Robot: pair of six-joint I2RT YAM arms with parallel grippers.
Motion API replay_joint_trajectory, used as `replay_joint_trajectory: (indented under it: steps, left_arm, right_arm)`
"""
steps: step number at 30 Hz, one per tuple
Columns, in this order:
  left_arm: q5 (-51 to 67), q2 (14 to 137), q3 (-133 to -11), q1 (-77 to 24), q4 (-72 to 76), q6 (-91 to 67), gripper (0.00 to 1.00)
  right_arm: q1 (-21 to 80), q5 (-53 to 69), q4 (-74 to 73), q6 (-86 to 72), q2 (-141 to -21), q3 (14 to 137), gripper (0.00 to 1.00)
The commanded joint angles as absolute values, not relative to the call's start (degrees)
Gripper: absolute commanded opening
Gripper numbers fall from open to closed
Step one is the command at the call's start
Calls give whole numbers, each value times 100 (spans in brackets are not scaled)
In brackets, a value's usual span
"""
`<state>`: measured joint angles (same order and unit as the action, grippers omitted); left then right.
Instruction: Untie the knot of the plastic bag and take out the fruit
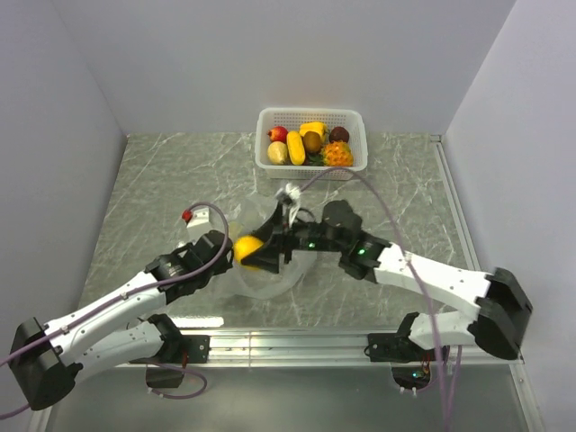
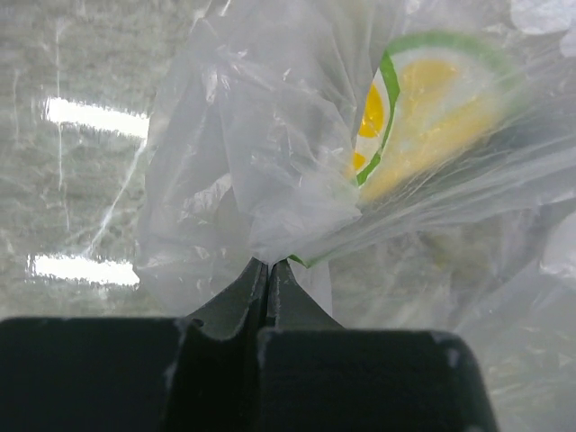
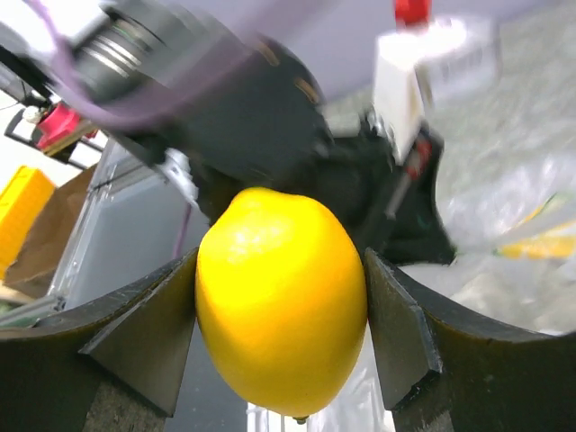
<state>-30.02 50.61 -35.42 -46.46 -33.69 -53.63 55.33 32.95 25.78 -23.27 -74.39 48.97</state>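
The clear plastic bag [image 1: 265,281] lies crumpled on the marble table between the two arms; it fills the left wrist view [image 2: 270,162], showing a printed yellow and green lemon slice. My left gripper [image 2: 269,263] is shut on a fold of the bag. My right gripper [image 3: 281,310] is shut on a yellow lemon [image 3: 281,310], held above the bag just by the left wrist; in the top view the lemon [image 1: 248,249] sits between the two grippers.
A white basket [image 1: 351,119] at the back of the table holds several toy fruits, among them a pineapple-like orange one [image 1: 337,154], a kiwi [image 1: 312,141] and a banana [image 1: 295,147]. Grey walls close the left and right sides.
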Motion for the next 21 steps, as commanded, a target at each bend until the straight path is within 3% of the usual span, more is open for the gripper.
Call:
replay_joint_trajectory:
  steps: [1,10,17,21]
  left_arm:
    - [-3349,5273,-3964,-4606,-3261,-5080,1]
    - [-2866,5178,-3762,-4544,-3357,-5115,0]
    - [-2576,4834,-3709,-4544,-3252,-5028,0]
    - [-2444,4676,-3691,-4544,-3138,-4966,1]
  right_arm:
    - [5204,3016,1804,-1934,-6707,5571,0]
    - [3353,1892,914,-1230,-6837,6468,0]
    - [1954,554,1264,-1538,-8980,7601,0]
    - [1583,343,1073,-1573,-10720,9152,0]
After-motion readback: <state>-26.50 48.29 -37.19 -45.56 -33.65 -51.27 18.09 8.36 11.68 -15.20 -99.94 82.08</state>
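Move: The white basket I'm taking the yellow fruit to is about 47 cm ahead of my right hand, some 18 cm to its right and 22 cm lower. Inside it, the pineapple lies about 44 cm ahead and 27 cm right of my right hand, the long yellow fruit 46 cm ahead and 12 cm right. The open bag is below that hand, 11 cm ahead and 4 cm right. From my left hand the basket is roughly 43 cm ahead and 26 cm right. Keeping the yellow fruit clamped, I sweep my right hand fast, about 38 cm forward and 19 cm right, away from the bag towards the basket, arching some 11 cm up and back down while my wrist swings about 60 degrees clockwise, from pointing left to forward-left. My left hand keeps pinching the bag's edge, ending a couple of centimetres higher. ##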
